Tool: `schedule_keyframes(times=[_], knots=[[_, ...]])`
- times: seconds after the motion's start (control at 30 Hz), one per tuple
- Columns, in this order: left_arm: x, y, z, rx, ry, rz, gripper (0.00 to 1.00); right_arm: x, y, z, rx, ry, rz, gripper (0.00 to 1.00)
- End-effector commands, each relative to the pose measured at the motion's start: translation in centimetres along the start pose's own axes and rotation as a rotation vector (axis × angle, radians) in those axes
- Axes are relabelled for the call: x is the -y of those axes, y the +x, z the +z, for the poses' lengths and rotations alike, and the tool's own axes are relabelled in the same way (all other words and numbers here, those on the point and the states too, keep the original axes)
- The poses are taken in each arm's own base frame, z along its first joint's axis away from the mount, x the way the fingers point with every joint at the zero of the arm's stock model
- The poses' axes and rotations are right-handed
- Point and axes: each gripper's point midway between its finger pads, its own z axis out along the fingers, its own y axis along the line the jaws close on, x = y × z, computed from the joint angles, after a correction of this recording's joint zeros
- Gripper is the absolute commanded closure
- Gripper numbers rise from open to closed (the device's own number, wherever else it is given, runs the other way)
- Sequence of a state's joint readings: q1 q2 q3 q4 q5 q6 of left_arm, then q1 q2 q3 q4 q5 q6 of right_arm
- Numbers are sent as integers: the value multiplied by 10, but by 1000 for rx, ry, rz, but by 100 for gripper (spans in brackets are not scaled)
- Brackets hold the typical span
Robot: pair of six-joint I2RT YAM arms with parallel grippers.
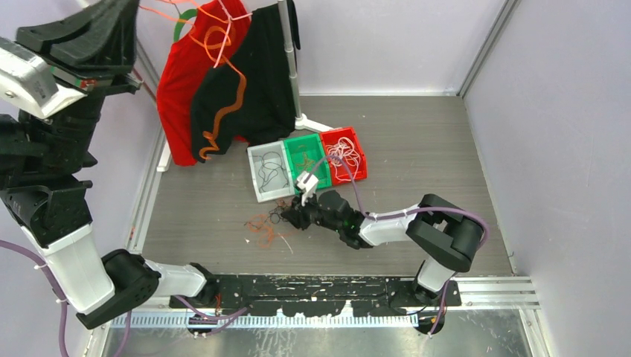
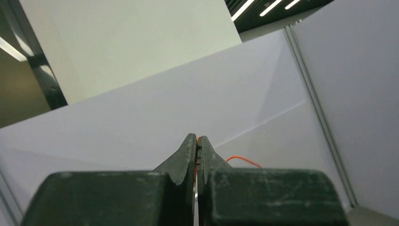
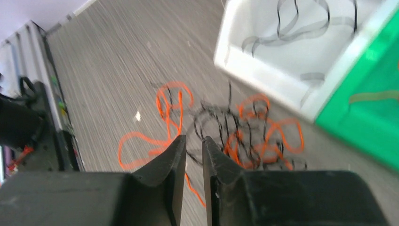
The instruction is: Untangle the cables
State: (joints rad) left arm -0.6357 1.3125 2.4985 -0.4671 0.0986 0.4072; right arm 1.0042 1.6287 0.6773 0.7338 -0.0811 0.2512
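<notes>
A snarl of orange and black cables [image 1: 265, 223] lies on the grey table, in front of the white bin. My right gripper [image 1: 287, 217] is low at its right edge. In the right wrist view the cables [image 3: 244, 134] spread just past the right gripper [image 3: 194, 141], whose jaws stand a narrow gap apart with nothing clearly pinched. My left gripper [image 1: 130, 18] is raised high at the far left. Its jaws [image 2: 197, 141] are shut on a thin orange cable [image 2: 243, 160], which trails off to the right behind one finger.
Three small bins stand side by side behind the snarl: white [image 1: 257, 182] with black strands, green [image 1: 292, 143], red [image 1: 357, 137] with pale strands. A red and black cloth [image 1: 253, 82] hangs on a white stand [image 1: 292, 67] at the back left, orange strands hanging in front of it.
</notes>
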Motion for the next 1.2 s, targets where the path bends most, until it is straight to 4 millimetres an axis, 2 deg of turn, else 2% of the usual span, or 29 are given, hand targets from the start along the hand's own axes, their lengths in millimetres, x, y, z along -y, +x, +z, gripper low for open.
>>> schedule_keyframes(times=[0.0, 0.1, 0.23, 0.27, 0.3, 0.33, 0.5, 0.67, 0.77, 0.93, 1.13, 1.17], knots=[[-38, -49, -2, 163, -153, 90, 100, 4, 4, -11, 100, 37, 69, 72], [-28, -40, -1, 133, -107, 80, 100, 5, 6, -19, 123, 48, 89, 65], [-2, -5, 1, 38, -11, 32, 100, -1, -29, -30, 191, 56, 80, 56], [8, 14, 4, -8, 19, 22, 100, -2, -40, -34, 206, 62, 72, 54], [11, 17, -3, -24, 29, 11, 100, -3, -51, -37, 224, 70, 65, 52], [17, 28, -4, -54, 43, -1, 100, -4, -64, -41, 248, 75, 59, 50], [58, 103, -8, -235, 142, -56, 100, -9, -122, -60, 336, 113, 45, 43], [95, 169, -17, -389, 208, -134, 100, 5, -155, -74, 408, 228, 21, 42], [114, 207, -18, -460, 242, -145, 100, 30, -160, -84, 426, 355, -4, 42], [134, 254, -7, -537, 264, -150, 100, 66, -155, -91, 399, 464, -23, 44], [149, 297, 7, -594, 271, -134, 100, 100, -137, -92, 325, 504, -3, 44], [151, 304, 9, -600, 274, -127, 100, 101, -133, -91, 310, 490, -3, 45]])
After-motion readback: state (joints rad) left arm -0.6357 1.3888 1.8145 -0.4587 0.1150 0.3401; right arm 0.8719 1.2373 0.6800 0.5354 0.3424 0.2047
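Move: The orange cable is pinched in the shut left fingers, high up; the green tray it is bound for lies about 22 cm ahead, 18 cm to the right and some 73 cm below. From the right hand the green tray is roughly 16 cm ahead, 5 cm right and 10 cm down, with the grey tray 14 cm ahead and 6 cm left, the red tray 18 cm ahead and 15 cm right. The orange-and-black tangle lies about 4 cm to this hand's left, 11 cm below. Down in one swoop after a small lift, the left hand sinks nearly 30 cm, swinging forward and right towards the green tray while its fingers tip downward some 40 degrees and keep the orange cable pinched. The right hand dips, then rises clear of the tangle and swings right and forward towards the green tray, turning clockwise about 30 degrees and opening to over half. ##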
